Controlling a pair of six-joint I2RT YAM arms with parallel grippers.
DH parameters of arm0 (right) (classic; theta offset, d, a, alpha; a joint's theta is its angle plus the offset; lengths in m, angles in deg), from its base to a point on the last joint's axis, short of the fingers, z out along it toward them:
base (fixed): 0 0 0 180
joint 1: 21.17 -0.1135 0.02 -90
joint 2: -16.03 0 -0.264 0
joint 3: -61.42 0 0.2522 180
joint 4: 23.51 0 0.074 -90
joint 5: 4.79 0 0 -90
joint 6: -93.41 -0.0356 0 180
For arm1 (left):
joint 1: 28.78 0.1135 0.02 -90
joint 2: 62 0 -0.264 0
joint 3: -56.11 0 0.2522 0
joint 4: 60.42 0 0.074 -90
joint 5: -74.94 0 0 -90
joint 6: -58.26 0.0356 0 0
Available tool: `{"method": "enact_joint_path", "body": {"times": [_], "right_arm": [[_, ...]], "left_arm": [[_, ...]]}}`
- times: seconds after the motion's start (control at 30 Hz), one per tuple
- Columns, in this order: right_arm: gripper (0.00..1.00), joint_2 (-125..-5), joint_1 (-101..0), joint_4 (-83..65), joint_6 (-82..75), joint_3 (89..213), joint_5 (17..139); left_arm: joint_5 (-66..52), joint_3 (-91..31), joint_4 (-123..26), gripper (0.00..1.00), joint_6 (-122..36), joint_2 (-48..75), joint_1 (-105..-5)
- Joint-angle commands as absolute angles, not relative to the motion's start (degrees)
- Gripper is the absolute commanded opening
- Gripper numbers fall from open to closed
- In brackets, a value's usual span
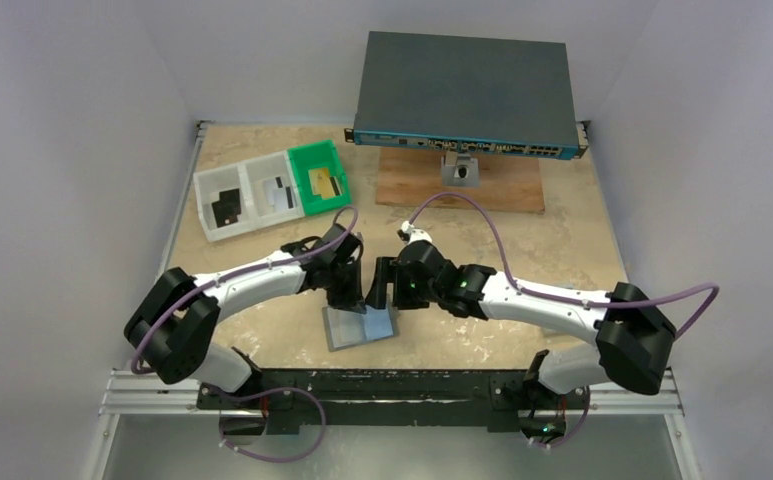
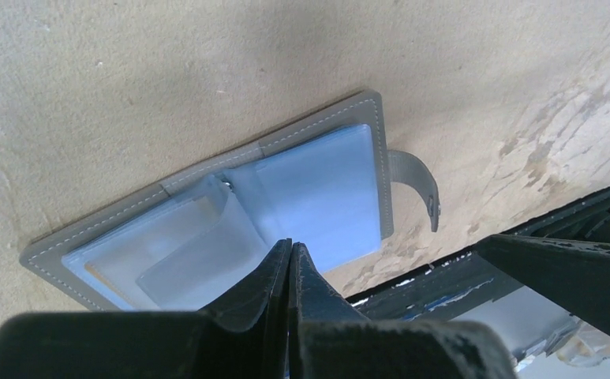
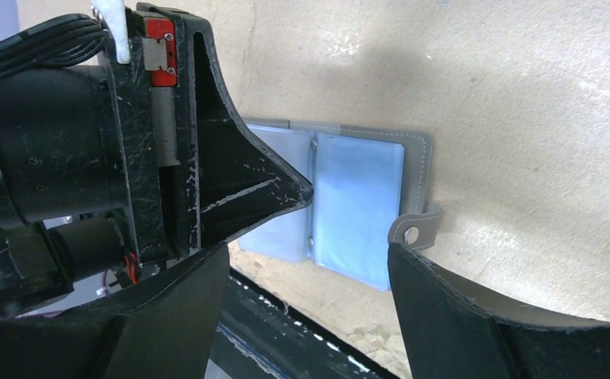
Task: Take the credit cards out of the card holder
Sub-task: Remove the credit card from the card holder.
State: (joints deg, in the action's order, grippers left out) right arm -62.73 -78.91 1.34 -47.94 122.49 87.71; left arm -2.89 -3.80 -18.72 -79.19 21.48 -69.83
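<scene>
The card holder [image 1: 362, 326] lies open and flat near the table's front edge. Its bluish clear pockets [image 2: 317, 197] face up, with no card showing in them. Its strap with the stud [image 2: 426, 192] sticks out to one side. My left gripper [image 2: 291, 246] is shut just above the pockets, with nothing visible between its jaws. My right gripper [image 3: 308, 260] is open and empty, hovering over the holder [image 3: 361, 201] right beside the left gripper [image 3: 230, 181]. A black card [image 1: 227, 208], a silver-grey card [image 1: 280, 192] and a gold card [image 1: 324, 180] lie in the trays.
The white tray [image 1: 202, 188] and green tray [image 1: 314, 153] stand at the back left. A large dark grey box with ports [image 1: 462, 92] sits on a wooden board [image 1: 507, 185] at the back. The table's front rail [image 1: 392, 385] lies just in front of the holder.
</scene>
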Motion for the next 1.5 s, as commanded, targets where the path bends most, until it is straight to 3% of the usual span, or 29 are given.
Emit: {"method": "enact_joint_path", "body": {"times": [0.0, 0.2, 0.6, 1.0, 1.47], "right_arm": [[0.74, -62.6, -79.3, 2.5, -47.0, 122.5, 90.6], [0.7, -65.6, -81.9, 1.1, -46.7, 123.9, 90.7], [0.71, -75.2, -87.7, 2.0, -46.2, 130.4, 93.8], [0.72, -72.5, -87.7, 3.6, -47.7, 129.3, 94.1], [0.73, -70.3, -87.6, 5.4, -48.1, 129.1, 95.7]], "left_arm": [[-5.9, -6.7, -16.4, 0.0, -79.5, 21.2, -70.2], [-9.0, -6.5, -13.3, 0.0, -77.9, 16.7, -68.7], [-11.7, -2.2, -7.6, 0.0, -75.3, 9.0, -61.7], [-6.1, 3.4, -17.1, 0.0, -75.3, 16.7, -61.0], [-6.1, -0.9, -16.3, 0.0, -75.8, 18.0, -65.3]]}}
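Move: The card holder lies open under my closed left fingertips, about 3 cm down, with its fold roughly beneath them. The middle of the left pocket page is some 5 cm to their left and 4 cm back, and the right pocket page about 4 cm right and 3 cm back. The strap sticks out around 10 cm right and 2 cm back. From my open right hand, the left pocket page is about 10 cm left, 5 cm back and 8 cm below. I keep my left fingers shut and lift them about 3 cm while sweeping left nearly 8 cm across the left pocket page. At its outer edge I lower them more than 5 cm onto the page, then draw back right about 3 cm, rising slightly. My right hand stays open as it sinks and moves left and back over the holder, then rises a little. ##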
